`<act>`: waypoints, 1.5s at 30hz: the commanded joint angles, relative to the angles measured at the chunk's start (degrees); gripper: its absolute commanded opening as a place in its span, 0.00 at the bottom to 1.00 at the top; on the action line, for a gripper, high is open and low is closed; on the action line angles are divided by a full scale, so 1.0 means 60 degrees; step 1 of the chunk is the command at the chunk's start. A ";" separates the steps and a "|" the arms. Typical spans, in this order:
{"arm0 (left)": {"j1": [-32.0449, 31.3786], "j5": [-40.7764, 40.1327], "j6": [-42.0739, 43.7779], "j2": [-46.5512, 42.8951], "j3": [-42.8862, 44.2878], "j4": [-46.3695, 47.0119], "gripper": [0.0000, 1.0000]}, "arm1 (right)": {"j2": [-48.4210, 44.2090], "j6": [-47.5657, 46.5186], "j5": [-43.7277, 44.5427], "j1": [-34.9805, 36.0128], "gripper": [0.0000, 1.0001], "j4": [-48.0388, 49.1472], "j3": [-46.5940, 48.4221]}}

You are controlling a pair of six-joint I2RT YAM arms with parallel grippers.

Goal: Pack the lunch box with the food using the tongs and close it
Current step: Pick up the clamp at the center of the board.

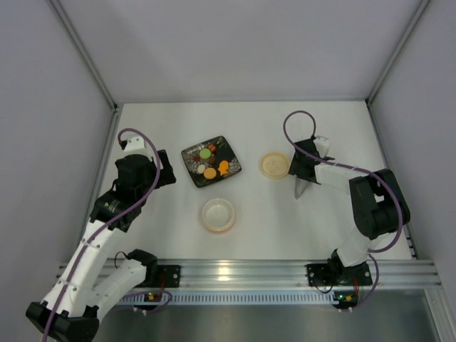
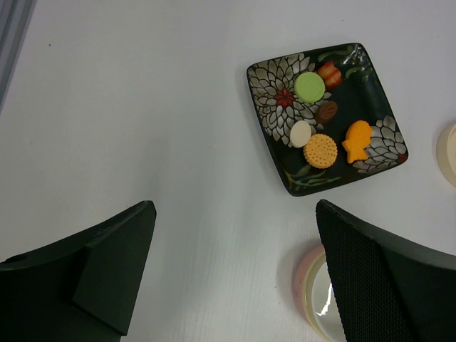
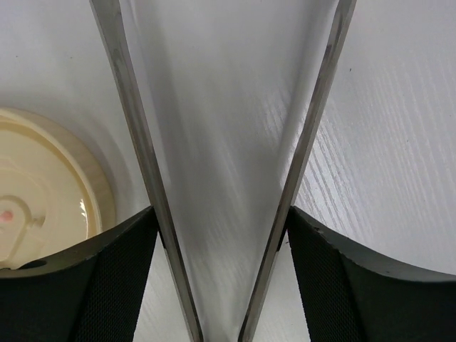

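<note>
The tongs [image 3: 312, 128] lie on the table, their two silvery arms spreading away in a V in the right wrist view. My right gripper [image 3: 221, 221] straddles them near the joint, and each black finger [image 3: 117, 274] presses on the outside of one arm. From above, the tongs [image 1: 300, 187] poke out under the right gripper [image 1: 308, 169]. The cream lid [image 1: 274, 165] lies just left of it. The pink-rimmed lunch box [image 1: 217, 214] stands open and bare. The food [image 2: 320, 149] sits on the black floral plate [image 2: 370, 75]. My left gripper [image 2: 234, 214] hangs open over bare table, holding nothing.
The lid [image 3: 43, 192] shows a small pink mark and lies close to the left tong arm. The lunch box [image 2: 313, 285] sits partly behind my left gripper's right finger. White walls close in the table on three sides, and a metal rail [image 1: 235, 271] runs along the near edge.
</note>
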 commanded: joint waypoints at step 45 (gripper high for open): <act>-0.0035 0.0966 -0.0655 -0.1499 -0.0574 -0.0671 0.99 | -0.5169 -0.1006 -0.1191 0.1824 0.38 -0.3498 0.1236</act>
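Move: The clamp lies open in a V between the right hand's open fingers, its middle practically at the hand and about 1 cm below; the joined end is towards the robot. The cream lid stands some 10 cm to the hand's left and 2 cm farther out, the lunch box beyond it, about 32 cm left and 4 cm ahead. From the left hand the clamp is roughly 45 cm right, 9 cm ahead and 22 cm below. The clamp's two legs are squeezed between the right fingers, which close to a bit under half open. The right hand then lifts it about 14 cm, drawing back 6 cm and, late on, swinging 5 cm left towards the lid, turning some 15 degrees counter-clockwise while the fingertips tip up about 10. The empty left hand eases back 3 cm, fingers still open. ##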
